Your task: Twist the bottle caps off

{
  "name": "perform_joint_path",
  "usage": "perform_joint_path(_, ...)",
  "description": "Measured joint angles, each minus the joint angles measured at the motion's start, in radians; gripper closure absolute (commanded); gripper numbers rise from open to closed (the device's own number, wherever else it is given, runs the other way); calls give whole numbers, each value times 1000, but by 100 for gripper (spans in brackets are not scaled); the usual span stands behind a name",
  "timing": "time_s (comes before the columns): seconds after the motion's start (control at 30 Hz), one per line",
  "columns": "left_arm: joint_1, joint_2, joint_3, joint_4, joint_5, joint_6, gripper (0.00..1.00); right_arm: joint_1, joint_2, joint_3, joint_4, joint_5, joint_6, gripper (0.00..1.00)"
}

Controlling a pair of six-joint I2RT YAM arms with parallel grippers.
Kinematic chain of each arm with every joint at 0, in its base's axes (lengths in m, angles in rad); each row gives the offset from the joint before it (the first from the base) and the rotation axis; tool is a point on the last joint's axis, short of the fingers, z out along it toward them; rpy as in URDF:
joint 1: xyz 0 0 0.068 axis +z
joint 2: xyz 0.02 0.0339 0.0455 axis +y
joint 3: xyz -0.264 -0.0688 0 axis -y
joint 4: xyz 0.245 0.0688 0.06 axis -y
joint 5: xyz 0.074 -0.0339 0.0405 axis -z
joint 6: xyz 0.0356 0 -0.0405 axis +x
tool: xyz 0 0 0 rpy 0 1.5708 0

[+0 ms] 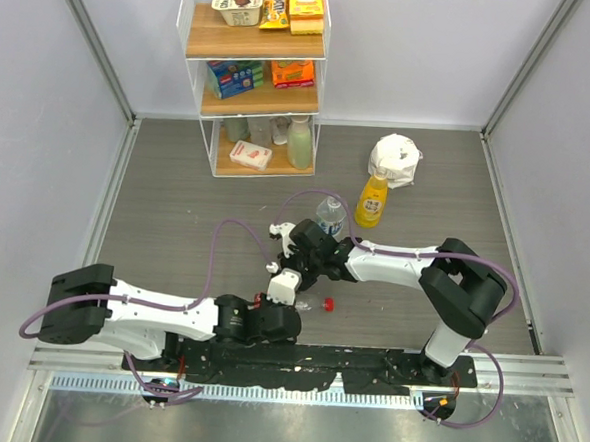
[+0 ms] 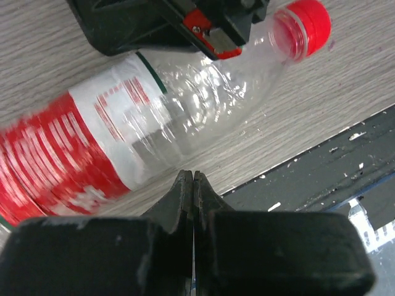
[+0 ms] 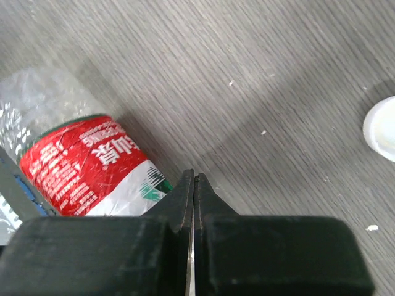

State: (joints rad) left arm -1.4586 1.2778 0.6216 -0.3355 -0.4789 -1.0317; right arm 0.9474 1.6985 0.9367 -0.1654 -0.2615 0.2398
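A clear bottle with a red and white label (image 2: 92, 135) lies on its side on the wooden table, its red cap (image 2: 305, 24) screwed on its neck. From above, that red cap (image 1: 328, 304) points right, between the two arms. My left gripper (image 2: 193, 176) is shut and empty, just beside the bottle's body. My right gripper (image 3: 193, 179) is also shut and empty, next to the labelled end of the bottle (image 3: 80, 166). A loose white cap (image 3: 381, 129) lies on the table. The blue-label bottle (image 1: 328, 215) and the yellow bottle (image 1: 372, 199) stand upright behind.
A wire shelf (image 1: 252, 78) with snack boxes and a pale green bottle (image 1: 300, 141) stands at the back. A white bag (image 1: 397, 159) lies behind the yellow bottle. The black base rail (image 1: 316, 363) runs along the near edge.
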Motion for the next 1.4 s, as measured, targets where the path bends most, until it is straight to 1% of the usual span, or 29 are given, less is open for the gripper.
perform_joint_path(0.07,0,7,0,8,-14,2,98,0,1,0,15,-20,0,98)
perform_joint_path(0.17,0,7,-1,23,-39,4,92,0,1,0,42,-69,-1,98)
perform_joint_path(0.23,-1,0,-6,37,-50,12,86,0,1,0,53,-90,-2,98)
perform_joint_path(0.33,-1,-56,-26,55,-64,32,70,0,-2,0,60,-101,-2,98)
perform_joint_path(0.4,-1,-114,-36,64,-71,58,56,0,-12,0,60,-101,-2,98)
perform_joint_path(0.5,-1,-228,-40,76,-69,116,30,0,-50,7,49,-89,-2,96)
perform_joint_path(0.53,-1,-267,-40,78,-69,136,21,0,-68,13,43,-83,-1,93)
perform_joint_path(0.63,-1,-365,-39,68,-67,192,4,1,-134,38,24,-47,3,89)
perform_joint_path(0.67,-1,-385,-36,53,-68,203,0,1,-156,47,19,-37,5,87)
perform_joint_path(0.73,-1,-422,-21,0,-73,229,0,1,-219,62,11,-2,15,84)
perform_joint_path(0.77,-1,-435,-11,-30,-79,237,0,1,-251,67,8,14,21,76)
perform_joint_path(0.8,-1,-444,2,-61,-84,247,0,1,-277,70,6,27,25,72)
perform_joint_path(0.83,-1,-450,15,-91,-91,257,0,1,-312,71,4,47,29,64)
perform_joint_path(0.87,-1,-451,29,-120,-98,264,0,1,-342,73,0,66,34,60)
perform_joint_path(0.9,-1,-450,40,-144,-103,272,0,1,-365,74,-3,80,37,48)
perform_joint_path(0.93,-1,-442,59,-177,-107,283,0,0,-391,74,-9,98,40,44)
perform_joint_path(0.97,-1,-433,72,-198,-109,290,0,-1,-414,74,-17,116,44,36)
perform_joint_path(1.1,-1,-334,146,-286,-114,348,0,-11,-481,74,-50,174,49,21)
perform_joint_path(1.17,-1,-262,179,-314,-115,388,0,-19,-499,74,-63,193,48,15)
perform_joint_path(1.23,2,-193,198,-325,-111,424,1,-34,-514,72,-77,201,49,12)
perform_joint_path(1.33,24,-96,211,-327,-73,481,0,-83,-533,58,-95,196,52,11)
perform_joint_path(1.4,52,-49,211,-325,-37,515,0,-141,-544,40,-104,164,61,11)
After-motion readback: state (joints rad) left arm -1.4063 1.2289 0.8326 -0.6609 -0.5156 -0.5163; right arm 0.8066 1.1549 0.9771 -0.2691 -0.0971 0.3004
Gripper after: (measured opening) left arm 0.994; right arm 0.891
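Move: The red-capped bottle lies crosswise, pinned between two shut grippers: its middle is about 4 cm ahead of the left hand and 1 cm to its left, and some 4 cm straight back from the right hand, all nearly level in height. Its red cap is roughly 4 cm back and 11 cm right of the right hand. A loose white cap lies about 9 cm ahead of that hand and 5 cm right; the open water bottle stands some 16 cm ahead and 11 cm right. Closed fingertips on opposite sides finish swivelling the bottle, the left easing about 1 cm forward while the right edges 2 cm left and slightly back; both then come free. The left rises about 11 cm, opens wide, and sinks some 6 cm over the bottle, angled slightly forward and left, wrist turning about 20 degrees clockwise and rolling its left side up. The right climbs roughly 20 cm, then swings forward and right, opening. ##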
